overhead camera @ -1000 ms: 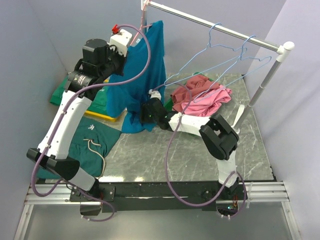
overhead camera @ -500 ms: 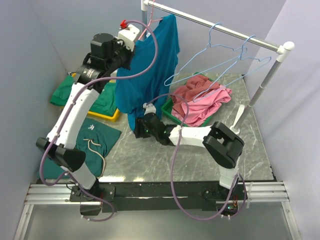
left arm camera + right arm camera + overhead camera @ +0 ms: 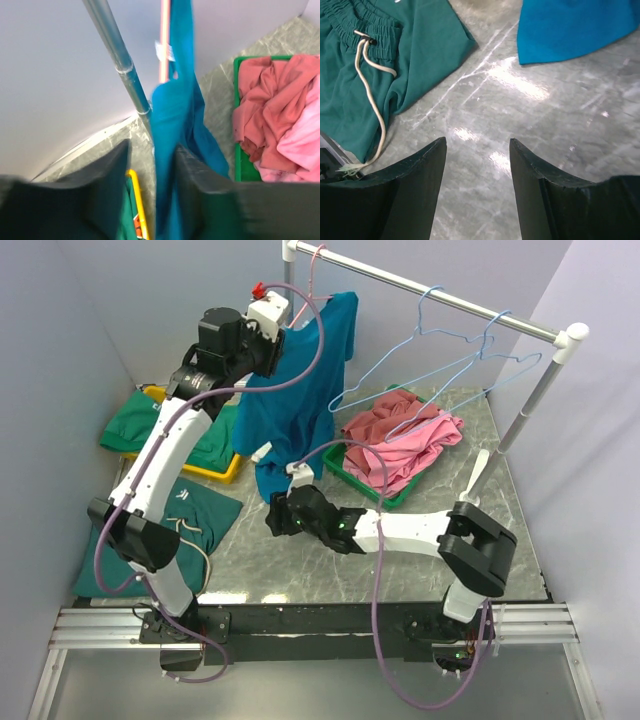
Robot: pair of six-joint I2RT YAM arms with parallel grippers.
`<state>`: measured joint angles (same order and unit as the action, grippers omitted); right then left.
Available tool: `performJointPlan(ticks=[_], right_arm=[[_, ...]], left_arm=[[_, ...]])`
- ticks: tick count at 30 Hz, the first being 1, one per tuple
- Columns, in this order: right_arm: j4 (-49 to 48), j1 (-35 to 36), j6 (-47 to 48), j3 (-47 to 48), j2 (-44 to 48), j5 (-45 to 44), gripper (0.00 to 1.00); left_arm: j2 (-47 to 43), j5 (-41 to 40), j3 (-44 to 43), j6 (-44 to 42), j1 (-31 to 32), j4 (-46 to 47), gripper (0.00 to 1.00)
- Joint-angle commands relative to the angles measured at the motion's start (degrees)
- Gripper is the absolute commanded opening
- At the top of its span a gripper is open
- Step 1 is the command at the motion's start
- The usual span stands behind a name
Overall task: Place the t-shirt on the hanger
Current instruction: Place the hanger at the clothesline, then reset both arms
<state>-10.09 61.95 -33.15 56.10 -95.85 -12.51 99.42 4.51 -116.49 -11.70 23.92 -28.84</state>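
Observation:
The teal t-shirt [image 3: 300, 390] hangs on the pink hanger [image 3: 320, 270], whose hook sits over the left end of the metal rail [image 3: 450, 300]. My left gripper [image 3: 283, 328] is up beside the shirt's shoulder. In the left wrist view its jaws [image 3: 152, 165] stand apart, and a fold of the t-shirt [image 3: 175, 125] runs between them along the right finger [image 3: 200, 190], unpinched. The hanger's pink wire [image 3: 164, 45] shows above. My right gripper [image 3: 280, 515] is low over the table, open and empty [image 3: 477, 142], just short of the shirt's hem [image 3: 575, 30].
Light blue hangers [image 3: 440, 340] hang further right on the rail. A green tray [image 3: 345, 468] holds pink and maroon clothes [image 3: 400, 440]. A yellow tray [image 3: 215, 472] with green cloth and green drawstring trousers [image 3: 170, 530] lie at left. The rail's upright post [image 3: 120, 60] stands close to my left fingers.
My left arm moved down a little, and its jaws have come apart. My right gripper drew back from the hem toward the near left.

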Motion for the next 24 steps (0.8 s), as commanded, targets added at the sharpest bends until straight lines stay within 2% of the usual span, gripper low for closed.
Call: performJointPlan(ticks=[1,3,4,5,7,11,14,15,18,19,21,24], right_arm=[[-1.52,0.71,0.98,-2.83,6.20,-4.01,0.62],[-0.29,0.80,0.98,-3.36,8.47,-5.58,0.62],[0.24,0.80,0.98,-3.71,9.10,-6.11,0.63],[1.55,0.80,0.72,-3.89,9.80,-6.82,0.63],[2.61,0.89,0.71,-4.50,12.09,-8.23,0.65],[1.91,0.89,-0.16,-8.10,18.22,-9.81,0.75],[3.75,0.89,-1.56,-10.65,22.53,-11.83,0.83],[4.11,0.89,-2.01,-12.22,23.94,-12.09,0.84],[4.64,0.80,-2.89,-15.82,29.75,-13.94,0.90],[4.99,0.80,-3.15,-16.45,31.24,-14.46,0.91],[6.48,0.80,-3.50,-18.29,35.46,-15.87,0.92],[7.97,0.80,-4.56,-21.10,40.73,-17.89,0.93]], left_arm=[[-5.37,0.85,2.13,3.52,-0.46,5.90,0.54],[-7.99,0.15,3.98,5.28,-0.46,7.21,0.64],[-8.97,-0.55,4.42,6.25,-0.54,7.48,0.77],[-9.93,-1.52,4.86,7.21,-0.54,7.57,0.99],[-12.75,-2.31,6.00,10.37,-0.46,6.69,0.96],[-19.42,-0.57,12.06,18.28,-0.46,4.85,0.96],[-26.01,1.01,20.75,25.05,-0.28,4.93,0.97],[-29.51,1.55,25.99,27.41,-0.02,5.28,0.96],[-36.89,-3.43,38.12,31.47,5.24,8.88,0.96],[-38.58,-4.33,40.52,32.44,9.78,9.24,0.96],[-42.45,-9.06,47.47,35.41,13.76,9.76,0.97],[-46.06,-12.06,57.31,40.07,21.15,12.58,0.96]])
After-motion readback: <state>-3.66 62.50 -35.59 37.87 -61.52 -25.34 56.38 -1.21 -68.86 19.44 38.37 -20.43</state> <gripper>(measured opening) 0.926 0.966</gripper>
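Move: The clothesline, where the hanger already hooks over it, is about 20 cm above the left hand, some 8 cm to its right and 5 cm ahead. The t-shirt's middle hangs some 20 cm below that hand, 6 cm to its right and 2 cm ahead; the green basket lies 27 cm right, level fore-and-aft, 40 cm down. From the right hand, the t-shirt's middle is about 20 cm ahead, 4 cm right and 10 cm higher. The hanger's near end and the t-shirt over it come free as the left fingers, already partly open around them, spread wide. The left hand draws back about 20 cm, rising first, then dropping below its starting height, and rolls its left side down. Clear of the cloth, the right hand goes some 12 cm right and rises, opening wider. ##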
